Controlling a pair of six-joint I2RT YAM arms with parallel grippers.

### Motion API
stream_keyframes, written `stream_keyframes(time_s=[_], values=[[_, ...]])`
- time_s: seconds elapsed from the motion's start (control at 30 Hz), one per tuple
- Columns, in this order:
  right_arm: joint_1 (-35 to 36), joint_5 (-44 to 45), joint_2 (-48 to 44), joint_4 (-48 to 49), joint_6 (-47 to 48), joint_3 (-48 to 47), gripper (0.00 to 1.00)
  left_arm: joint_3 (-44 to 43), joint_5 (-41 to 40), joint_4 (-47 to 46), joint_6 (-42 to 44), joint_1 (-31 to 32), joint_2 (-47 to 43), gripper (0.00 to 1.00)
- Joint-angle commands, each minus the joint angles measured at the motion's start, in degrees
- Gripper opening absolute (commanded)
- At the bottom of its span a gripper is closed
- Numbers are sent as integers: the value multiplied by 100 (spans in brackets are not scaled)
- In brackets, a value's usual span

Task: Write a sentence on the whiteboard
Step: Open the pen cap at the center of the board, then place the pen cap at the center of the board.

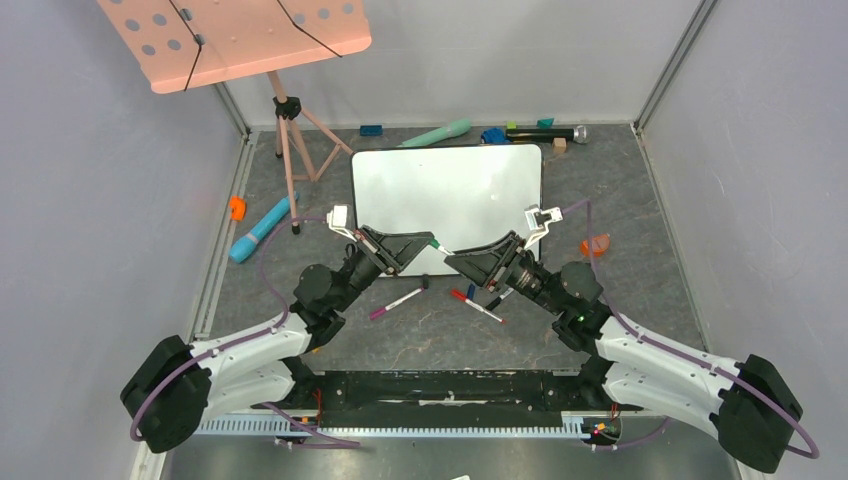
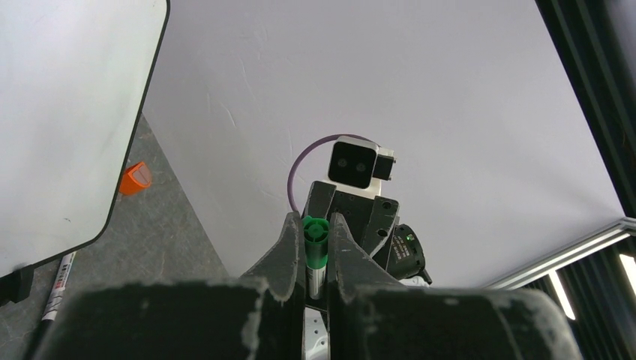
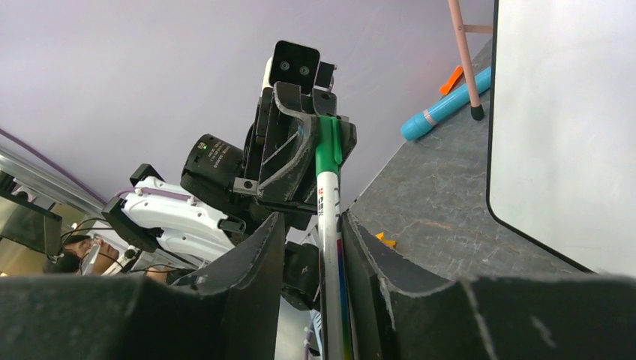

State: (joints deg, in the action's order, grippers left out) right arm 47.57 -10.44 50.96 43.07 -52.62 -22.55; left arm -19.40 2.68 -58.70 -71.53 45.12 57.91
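The whiteboard (image 1: 450, 195) lies flat on the grey table, and no sentence shows on its glossy face. Both arms meet over its near edge around one marker (image 1: 444, 249) with a green cap. My left gripper (image 1: 425, 242) is shut on the green cap (image 2: 316, 241), pinched between both fingers. My right gripper (image 1: 457, 262) stands around the white barrel (image 3: 328, 225); the barrel rests against one finger, with a gap to the other. The board's edge also shows in the left wrist view (image 2: 67, 112) and the right wrist view (image 3: 570, 112).
Loose markers lie near the board's front edge: a purple one (image 1: 397, 303), a red one (image 1: 478, 306). A pink music stand (image 1: 240, 35) on a tripod stands back left. A teal tube (image 1: 262, 228), orange bits (image 1: 237, 207) (image 1: 595, 244) and toys along the back wall (image 1: 438, 133) surround the board.
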Motion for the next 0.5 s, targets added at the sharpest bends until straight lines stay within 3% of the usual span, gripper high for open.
stream_keyframes(time_s=[0.0, 0.2, 0.47], values=[[-11, -20, -21, 202, -4, -163, 34, -45, -12, -232, 182, 23, -42, 2], [-14, -7, 27, 342, -60, -145, 23, -68, 79, -340, 129, 23, 72, 2], [-12, 76, -43, 462, -53, -74, 0, 57, -44, -489, 57, 23, 93, 2]])
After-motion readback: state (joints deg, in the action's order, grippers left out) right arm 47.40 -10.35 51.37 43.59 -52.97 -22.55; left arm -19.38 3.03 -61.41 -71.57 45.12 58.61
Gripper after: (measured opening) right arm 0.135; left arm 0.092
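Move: The green marker's barrel already lies between the right hand's open fingers, its middle roughly 1 cm ahead and 1 cm left. The green cap is some 3 cm ahead and 4 cm left of that hand. Far below, by about 28 cm, the whiteboard's centre lies around 27 cm ahead and 2 cm left, and the red marker 2 cm ahead and 5 cm right. From the left hand, which grips the cap, the barrel is about 3 cm back, 4 cm right and 1 cm down. Closing in place, the right hand brings its fingers from roughly a third open down onto the white barrel and pinches it, its wrist unturned. The left hand keeps its shut grip on the green cap and, after a still start, eases up by a little over half a centimetre, hardly turning. Neither hand pulls away from the other yet. ##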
